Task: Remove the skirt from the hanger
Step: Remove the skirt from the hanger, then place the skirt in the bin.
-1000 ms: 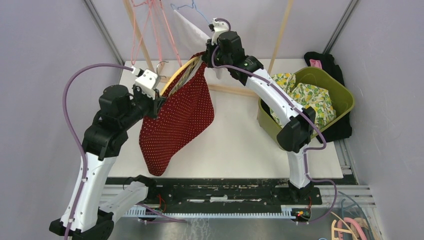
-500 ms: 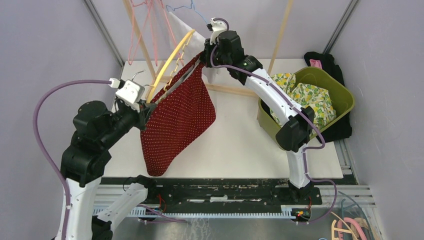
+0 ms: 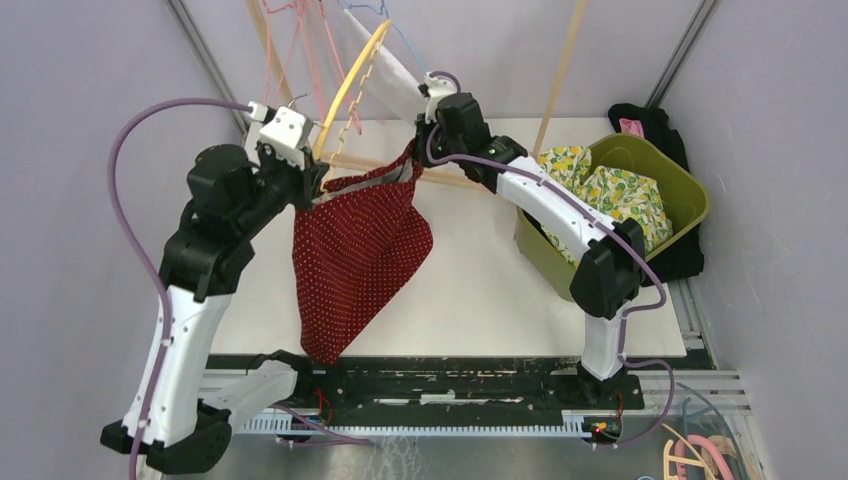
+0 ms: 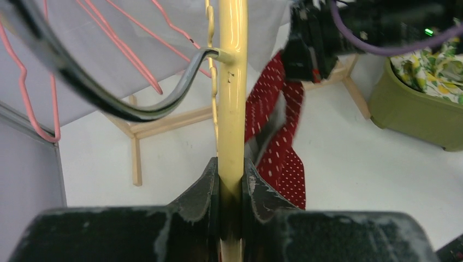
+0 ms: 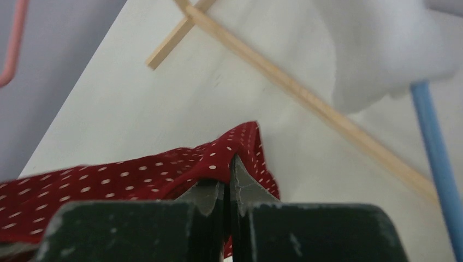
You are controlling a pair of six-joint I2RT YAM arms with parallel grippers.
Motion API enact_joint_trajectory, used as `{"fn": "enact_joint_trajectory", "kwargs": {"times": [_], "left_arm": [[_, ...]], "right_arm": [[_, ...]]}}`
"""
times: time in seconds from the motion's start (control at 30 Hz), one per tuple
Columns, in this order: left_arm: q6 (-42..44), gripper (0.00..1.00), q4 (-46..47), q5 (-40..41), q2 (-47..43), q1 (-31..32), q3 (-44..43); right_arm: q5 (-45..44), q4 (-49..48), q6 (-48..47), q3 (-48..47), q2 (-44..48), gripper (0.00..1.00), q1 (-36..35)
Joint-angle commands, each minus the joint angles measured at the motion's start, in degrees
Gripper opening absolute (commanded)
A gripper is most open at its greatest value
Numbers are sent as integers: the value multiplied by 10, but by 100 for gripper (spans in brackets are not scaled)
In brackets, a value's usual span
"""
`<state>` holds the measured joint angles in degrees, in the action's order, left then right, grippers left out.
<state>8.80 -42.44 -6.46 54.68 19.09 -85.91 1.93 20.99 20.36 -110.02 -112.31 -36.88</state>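
Observation:
The red white-dotted skirt (image 3: 360,250) hangs over the table, its waistband stretched almost level between the two grippers. My left gripper (image 3: 312,182) is shut on the middle of the yellow hanger (image 3: 352,85), which slants up and back, away from the waistband. In the left wrist view the yellow bar (image 4: 232,109) runs straight up from between the fingers (image 4: 231,164), with skirt cloth (image 4: 279,155) just to its right. I cannot tell whether the skirt's left corner still catches on the hanger. My right gripper (image 5: 229,164) is shut on the skirt's right waistband corner (image 5: 240,144).
A wooden rack (image 3: 455,180) stands at the back with pink hangers (image 3: 300,40) and a white garment (image 3: 385,60) on a blue hanger. A green bin (image 3: 690,200) with yellow-patterned cloth (image 3: 610,190) sits at the right, and black cloth (image 3: 650,120) lies behind it.
My left arm dipped, then swung the hanger up and back, out of the waistband. The right gripper came down a little with its corner. The skirt now hangs below the hanger.

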Motion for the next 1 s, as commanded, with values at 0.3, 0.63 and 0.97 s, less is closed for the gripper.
{"fn": "enact_joint_trajectory", "kwargs": {"times": [0.3,0.63,0.97], "left_arm": [[-61,3,163,8,101,-3,-81],[-58,3,124,46,82,-3,-86],[-67,3,119,32,44,-2,-42]], "right_arm": [[25,46,-27,46,186,1,-114],[-172,79,-163,-19,295,1,-114],[-408,-103,-395,-80,310,1,-49]]}}
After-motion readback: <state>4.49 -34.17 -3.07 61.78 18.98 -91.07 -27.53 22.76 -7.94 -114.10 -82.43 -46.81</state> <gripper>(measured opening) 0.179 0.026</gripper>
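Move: The right hand holds one corner of the red dotted skirt's waist; the skirt's middle is about 11 cm back, 10 cm left and 11 cm below. The green basket is roughly 38 cm to its right, 3 cm farther out and 18 cm lower; a white cloth hangs 12 cm ahead, 6 cm left and 8 cm above. From the left hand, gripping the yellow hanger, the skirt's middle is about 9 cm ahead, 12 cm right and 25 cm below. Keeping its pinch on the waistband, the right hand pulls the skirt about 15 cm back and a little left, already rising, then sweeps right and climbs to nearly 30 cm higher, the fingers tipping up by some 40 degrees and swinging clockwise. The left hand keeps its grip on the hanger and pushes it about 6 cm forward, then lifts it some 4 cm and eases slightly back. ##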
